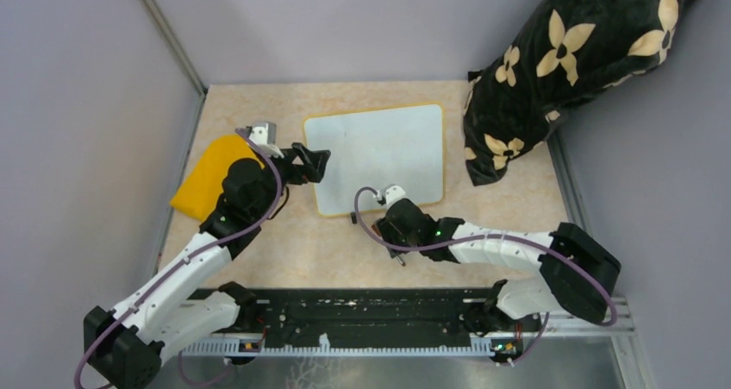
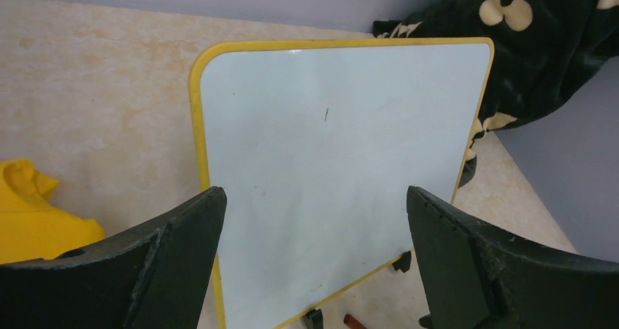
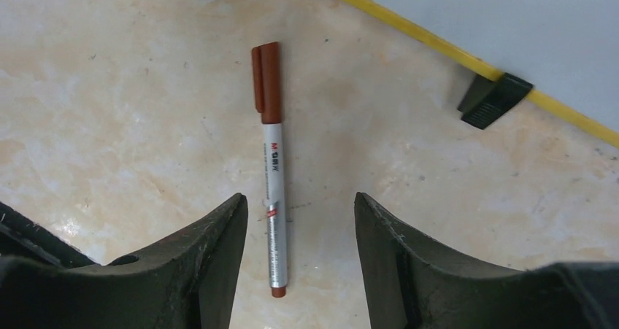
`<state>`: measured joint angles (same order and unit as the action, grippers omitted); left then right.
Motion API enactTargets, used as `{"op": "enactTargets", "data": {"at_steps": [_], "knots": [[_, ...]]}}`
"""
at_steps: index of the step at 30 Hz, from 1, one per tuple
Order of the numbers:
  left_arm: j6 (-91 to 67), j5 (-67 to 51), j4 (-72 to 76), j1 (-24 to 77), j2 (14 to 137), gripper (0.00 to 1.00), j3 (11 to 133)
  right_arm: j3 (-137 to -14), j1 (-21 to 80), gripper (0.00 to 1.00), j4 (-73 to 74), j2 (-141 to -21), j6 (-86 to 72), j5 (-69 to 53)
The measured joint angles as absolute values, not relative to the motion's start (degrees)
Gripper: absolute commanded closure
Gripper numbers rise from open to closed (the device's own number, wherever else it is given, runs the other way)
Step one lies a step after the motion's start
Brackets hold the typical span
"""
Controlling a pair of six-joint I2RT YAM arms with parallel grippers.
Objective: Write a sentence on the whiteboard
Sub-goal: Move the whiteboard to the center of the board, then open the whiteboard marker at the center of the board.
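Observation:
The whiteboard (image 1: 375,156) stands propped at a slant on the table, white with a yellow rim. Its face (image 2: 328,168) looks blank except for one tiny dark stroke; the sentence is not in view. My left gripper (image 1: 315,165) hovers open at the board's left edge, with nothing between its fingers (image 2: 182,249). A silver marker with a reddish-brown cap (image 3: 271,168) lies on the table just in front of the board's near edge (image 3: 525,15). My right gripper (image 3: 301,198) is open above it, the marker's tail end lying between the fingers untouched.
A yellow cloth (image 1: 211,178) lies left of the board beside the left arm. A black cushion with cream flowers (image 1: 569,61) leans at the back right, close to the board's right edge. Grey walls close in the table on three sides. A black foot (image 3: 495,99) juts from the board's near rim.

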<state>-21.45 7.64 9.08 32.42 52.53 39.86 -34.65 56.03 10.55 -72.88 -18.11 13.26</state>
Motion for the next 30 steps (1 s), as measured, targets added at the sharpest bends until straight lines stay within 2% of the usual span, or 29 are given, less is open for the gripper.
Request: {"op": "enactTargets", "data": {"at_steps": [12, 20, 26, 30], "knots": [[-23.2, 10.9, 9.5, 32.4, 51.0, 0.01, 39.3, -40.2, 57.8, 0.54, 11.0, -83.6, -18.0, 11.3], [-23.0, 10.9, 9.5, 32.4, 50.7, 0.01, 39.3, -40.7, 57.8, 0.61, 12.0, -85.3, -18.0, 11.6], [-22.9, 10.8, 9.5, 32.4, 50.5, 0.01, 39.3, -42.0, 57.8, 0.74, 11.9, -86.8, -17.7, 12.2], [-22.9, 10.8, 9.6, 32.4, 50.5, 0.01, 39.3, -42.5, 57.8, 0.90, 11.6, -87.4, -17.8, 12.1]]}}
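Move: The marker lies about 3 cm to the right hand's left, level with it fore and aft and some 4 cm below. The whiteboard's middle is about 20 cm ahead and 5 cm left. Of the black clips on its near edge, one is 8 cm ahead and 2 cm right, the other 6 cm ahead and 10 cm left. From the left hand, the marker is about 11 cm back, 14 cm right and 26 cm below. The right hand sinks about 3 cm towards the marker while easing some 2.5 cm to its left, its fingers tipping a little steeper, until the half-open tips straddle the barrel just behind the brown cap. Keeping that height, it draws the fingers in, slowly at first and then faster, and pinches the marker near its middle as it lies on the table. ##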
